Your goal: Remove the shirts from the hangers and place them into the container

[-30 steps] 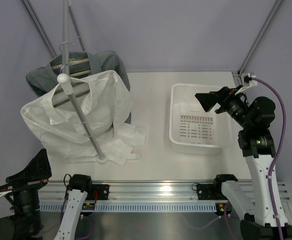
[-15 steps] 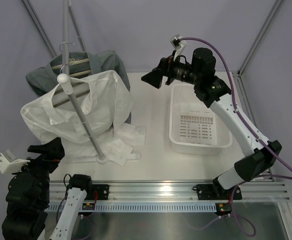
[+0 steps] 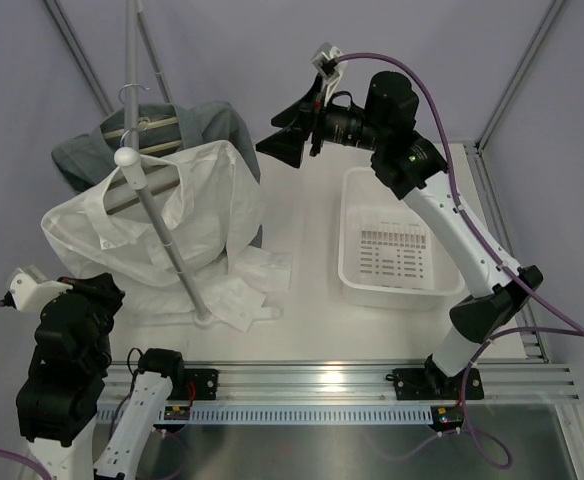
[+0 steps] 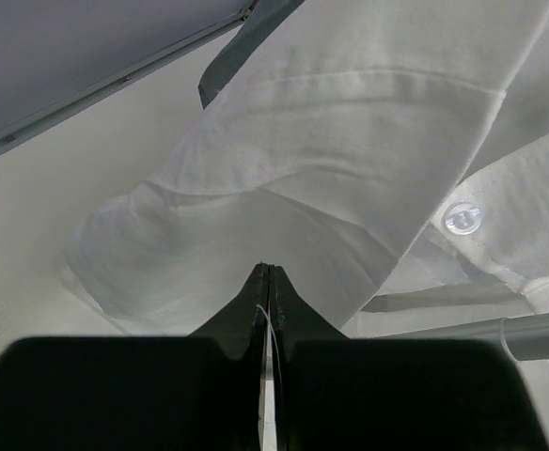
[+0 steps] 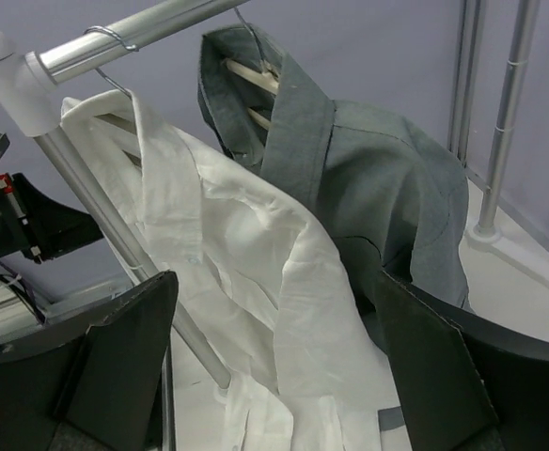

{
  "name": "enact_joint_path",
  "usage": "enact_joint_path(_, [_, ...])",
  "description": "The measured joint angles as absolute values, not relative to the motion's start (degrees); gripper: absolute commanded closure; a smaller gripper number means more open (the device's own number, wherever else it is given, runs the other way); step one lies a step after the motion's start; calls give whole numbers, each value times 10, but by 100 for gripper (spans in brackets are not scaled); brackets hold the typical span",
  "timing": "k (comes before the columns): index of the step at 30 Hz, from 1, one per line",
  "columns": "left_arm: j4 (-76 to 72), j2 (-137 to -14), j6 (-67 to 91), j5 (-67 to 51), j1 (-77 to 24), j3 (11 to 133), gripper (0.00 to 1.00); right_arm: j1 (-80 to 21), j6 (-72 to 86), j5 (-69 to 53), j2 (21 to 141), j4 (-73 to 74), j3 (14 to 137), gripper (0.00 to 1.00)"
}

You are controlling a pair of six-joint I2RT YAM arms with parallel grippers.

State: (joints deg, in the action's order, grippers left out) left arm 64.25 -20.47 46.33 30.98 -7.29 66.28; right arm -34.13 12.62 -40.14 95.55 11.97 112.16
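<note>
A white shirt [image 3: 162, 230] hangs on a wooden hanger [image 3: 137, 185] from the grey rail, its tail lying on the table. Behind it the grey-green shirt [image 3: 212, 125] hangs on its own hanger [image 5: 251, 75]. My left gripper [image 3: 102, 290] is shut at the white shirt's lower left edge. In the left wrist view its tips [image 4: 269, 268] meet just before a fold of white cloth [image 4: 350, 141], with no cloth between them. My right gripper [image 3: 287, 135] hovers wide open beside both shirts, framing the white shirt [image 5: 246, 254]. The container [image 3: 347, 230] stands empty at the right.
The grey rail pole [image 3: 162, 240] slants over the white shirt down to a foot on the table. A metal upright [image 5: 500, 122] stands behind the grey-green shirt. Frame struts run along the back corners.
My right arm swung from beside the container up and left to the shirts. The left arm came down from the near-left corner to the white shirt's edge and its jaws closed.
</note>
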Motion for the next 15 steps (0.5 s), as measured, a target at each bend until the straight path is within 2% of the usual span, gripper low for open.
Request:
enact_joint_path(6, [631,-246,464,343,-73,673,100,-345,106,-451,1026,136,1232,11])
enact_joint_path(10, [627,-267,466,368,-73,672,100,-348,90,-487,1091,141,1292,22])
enact_joint_path(13, [619,-274,466,391,-73,668,100,-352,75,-502,1134,149,1315,27])
enact_joint_path(15, [612,-280,466,407,-73,666,100,-355,65,-506,1154,153,1319,27])
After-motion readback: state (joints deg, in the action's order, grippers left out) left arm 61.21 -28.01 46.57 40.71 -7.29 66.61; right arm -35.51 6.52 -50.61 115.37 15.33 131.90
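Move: The white shirt hangs about 24 cm to the right hand's left, some 7 cm back and 12 cm below it, its right shoulder much nearer. The grey shirt hangs about 16 cm beyond it. From the left hand the white shirt's middle lies about 11 cm ahead, 11 cm to the right and 3 cm higher, while the rack's near post stands some 6 cm ahead and 12 cm to the right. Leftward and then forward and steeply down, after a brief rise, the right hand swings in towards the hanging shirts, about 6 cm left, turning some 10 degrees counter-clockwise while its wide-open fingers narrow to about three quarters. The left hand, fingers already shut, eases about 3 cm forward-left along the white shirt's near left side, turning counter-clockwise. ##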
